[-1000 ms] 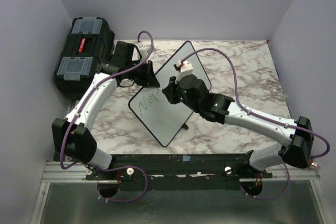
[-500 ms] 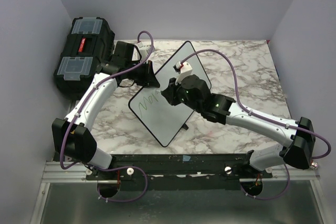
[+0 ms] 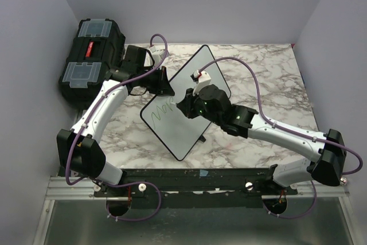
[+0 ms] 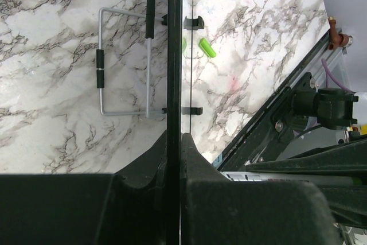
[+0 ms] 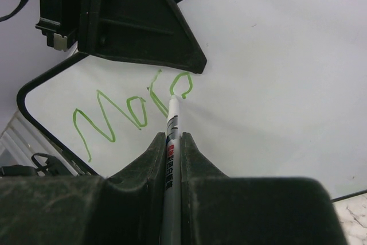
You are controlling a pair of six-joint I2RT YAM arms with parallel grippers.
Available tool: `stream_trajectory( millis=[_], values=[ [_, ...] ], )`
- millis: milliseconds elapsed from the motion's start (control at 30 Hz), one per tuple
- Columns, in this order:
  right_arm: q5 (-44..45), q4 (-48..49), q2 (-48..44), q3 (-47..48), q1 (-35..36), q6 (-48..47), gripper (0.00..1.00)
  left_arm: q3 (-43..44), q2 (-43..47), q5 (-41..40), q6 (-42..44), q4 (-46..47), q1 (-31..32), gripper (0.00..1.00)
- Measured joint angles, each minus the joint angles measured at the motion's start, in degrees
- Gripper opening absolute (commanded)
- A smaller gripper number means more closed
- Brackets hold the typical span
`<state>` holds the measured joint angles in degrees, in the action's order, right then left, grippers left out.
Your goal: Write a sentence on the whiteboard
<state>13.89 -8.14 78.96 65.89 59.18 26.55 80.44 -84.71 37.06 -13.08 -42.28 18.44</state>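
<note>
The whiteboard stands tilted on the marble table, its black-rimmed edge clamped by my left gripper, which is shut on it at the board's upper left side. My right gripper is shut on a white marker, whose tip touches the board's white face. The sentence is a short run of green handwritten letters, ending at the marker tip. In the top view these letters sit left of my right gripper.
A black toolbox with clear lid compartments stands at the back left. Behind the board, a wire stand lies on the table, and a green marker cap lies in front of the board. Purple cables loop over both arms.
My right gripper has edged slightly along the board with the marker, and the last green letter has grown. The left gripper and the board have not moved.
</note>
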Motion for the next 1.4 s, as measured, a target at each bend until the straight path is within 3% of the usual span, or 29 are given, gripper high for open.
stream_trajectory(
  millis=[533,733,1067,1400],
  values=[
    [9.0,-5.5,-0.2,-0.7,0.1,1.6,0.01,-0.1,0.0,0.1,0.0,0.2,0.0,0.00],
    [14.4,-8.0,0.9,4.0,0.1,0.8,0.01,-0.2,0.3,0.3,0.0,0.6,0.3,0.00],
    [19.3,-6.1,-12.7,1.4,0.1,0.3,0.01,-0.6,0.9,0.2,0.1,0.8,0.6,0.00],
    [13.9,-7.4,-14.5,-3.1,-6.8,2.0,0.01,-0.6,0.9,0.2,0.1,0.8,0.6,0.00]
  ],
)
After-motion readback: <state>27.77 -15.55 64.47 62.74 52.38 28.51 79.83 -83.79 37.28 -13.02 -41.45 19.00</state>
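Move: The marker in the right hand touches the unfinished last letter, about 4 cm ahead, 4 cm left and 2 cm below that hand. The other green letters lie some 9 cm left and 1 cm ahead; the whiteboard's middle is roughly 4 cm ahead, 2 cm right and 9 cm lower. The left gripper sits about 7 cm ahead, 5 cm left. From the left hand, the unfinished letter is some 4 cm back, 3 cm right and slightly below. Rightward, easing forward and down, the right hand drags the held marker's tip over the whiteboard about 4 cm for the letter's tail, then lifts off some 10 cm while carrying on right. It sinks partway again, moving forward over blank board, having turned about 20 degrees clockwise; the left gripper keeps pinching the board's edge. ##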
